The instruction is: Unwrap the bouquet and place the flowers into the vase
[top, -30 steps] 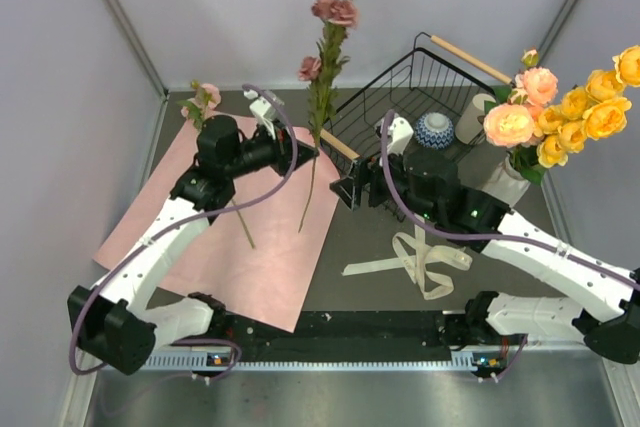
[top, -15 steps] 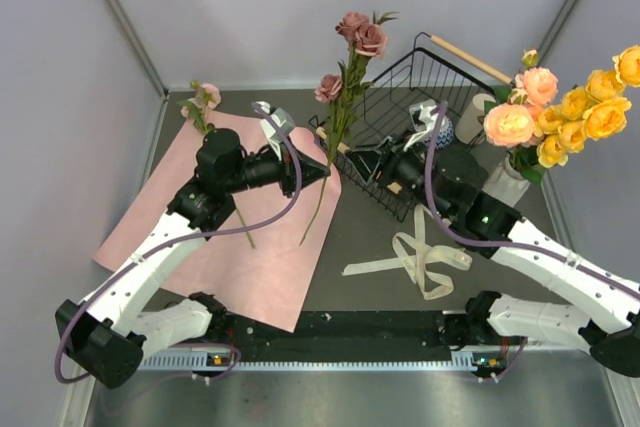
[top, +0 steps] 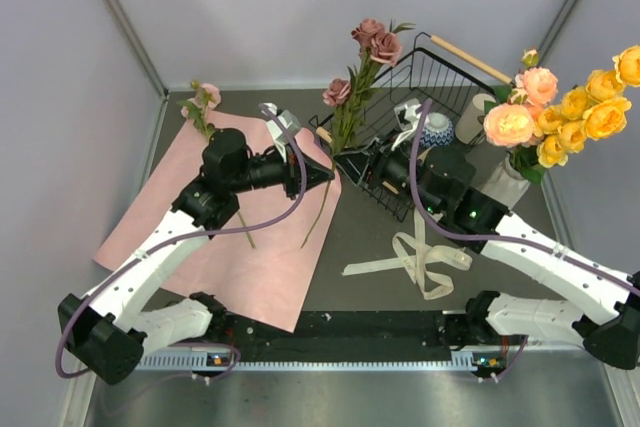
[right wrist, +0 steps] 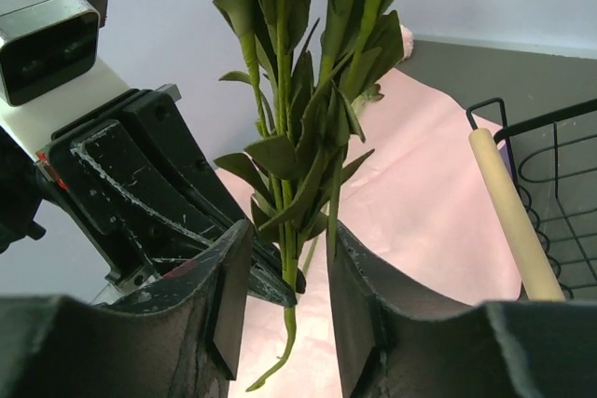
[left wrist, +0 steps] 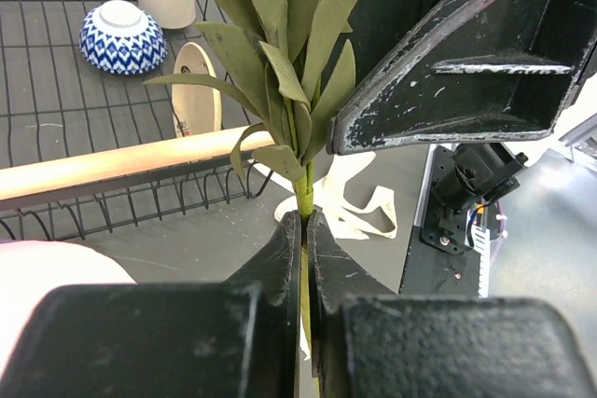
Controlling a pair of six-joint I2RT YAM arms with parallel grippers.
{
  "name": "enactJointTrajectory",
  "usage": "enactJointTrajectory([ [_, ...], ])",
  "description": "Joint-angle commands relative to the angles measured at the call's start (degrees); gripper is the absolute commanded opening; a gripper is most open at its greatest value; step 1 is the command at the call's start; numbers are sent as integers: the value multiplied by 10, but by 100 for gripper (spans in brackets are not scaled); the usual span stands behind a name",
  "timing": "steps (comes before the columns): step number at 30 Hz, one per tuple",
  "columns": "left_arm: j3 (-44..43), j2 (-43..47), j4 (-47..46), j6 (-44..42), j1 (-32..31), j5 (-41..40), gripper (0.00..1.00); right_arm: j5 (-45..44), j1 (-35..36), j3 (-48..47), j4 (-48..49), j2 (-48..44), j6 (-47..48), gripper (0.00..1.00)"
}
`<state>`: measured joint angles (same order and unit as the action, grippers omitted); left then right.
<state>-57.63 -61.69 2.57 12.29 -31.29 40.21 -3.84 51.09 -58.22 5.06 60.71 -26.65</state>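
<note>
My left gripper (top: 324, 174) (left wrist: 305, 222) is shut on the green stem (left wrist: 306, 195) of a mauve rose flower (top: 376, 40), holding it upright in front of the basket. My right gripper (top: 353, 161) (right wrist: 288, 241) stands open with its jaws either side of the same leafy stem (right wrist: 285, 230), a gap showing on both sides. The bouquet is undone. Its pink wrapping paper (top: 220, 242) lies flat, with a pink flower (top: 206, 99) on it, and the cream ribbon (top: 420, 257) lies loose. The white vase (top: 503, 182) at the right holds peach and yellow flowers (top: 560, 112).
A black wire basket (top: 425, 72) with a wooden handle (left wrist: 121, 167) stands behind the grippers. It holds a blue-and-white bowl (top: 435, 130) (left wrist: 119, 36) and a cream cup (top: 472, 115). Grey walls close in the left, back and right.
The left arm carried the mauve flower rightwards towards the basket. The right gripper rose a little and narrowed its jaws around the stem.
</note>
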Motion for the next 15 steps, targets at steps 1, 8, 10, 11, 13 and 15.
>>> enactJointTrajectory([
  [1, -3, -4, -28, -8, -6, 9, 0, 8, -4, -31, 25, 3, -2, 36],
  [8, -6, -8, -9, -13, -10, 5, 0, -5, -4, -37, 15, 10, 0, 23],
  [10, -6, -10, -5, -16, -11, 3, 0, -12, -4, -36, 14, 9, 1, 20],
  [11, -6, -10, -5, -17, -11, 3, 0, -13, -4, -36, 12, 11, 0, 19],
  [13, -6, -10, -5, -17, -13, 6, 0, -20, -4, -35, 10, 9, 1, 18],
  [15, -6, -11, -4, -19, -15, 6, 0, -23, -4, -34, 7, 9, 3, 17],
])
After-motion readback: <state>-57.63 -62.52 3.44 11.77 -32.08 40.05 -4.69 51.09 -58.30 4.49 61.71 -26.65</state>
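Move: Between the right hand's half-open fingers, about 1 cm ahead of its hand point, stand the leafy stems of the dusky-pink roses. The left fingertips, already pinching those stems, are roughly 2 cm back, 2 cm left and 4 cm below it. From the left hand, the right fingertips lie some 2 cm ahead, 2 cm right and 4 cm up. The basket's near handle is about 7 cm ahead, 2 cm right and 25 cm below the right hand. Closing from both sides around the upright rose stems just above the left gripper, the right hand's fingers shut roughly half of their remaining gap while the hand sinks about 1 cm. The left hand keeps its pinch on the stems and sinks about 1 cm too; neither wrist turns noticeably. ##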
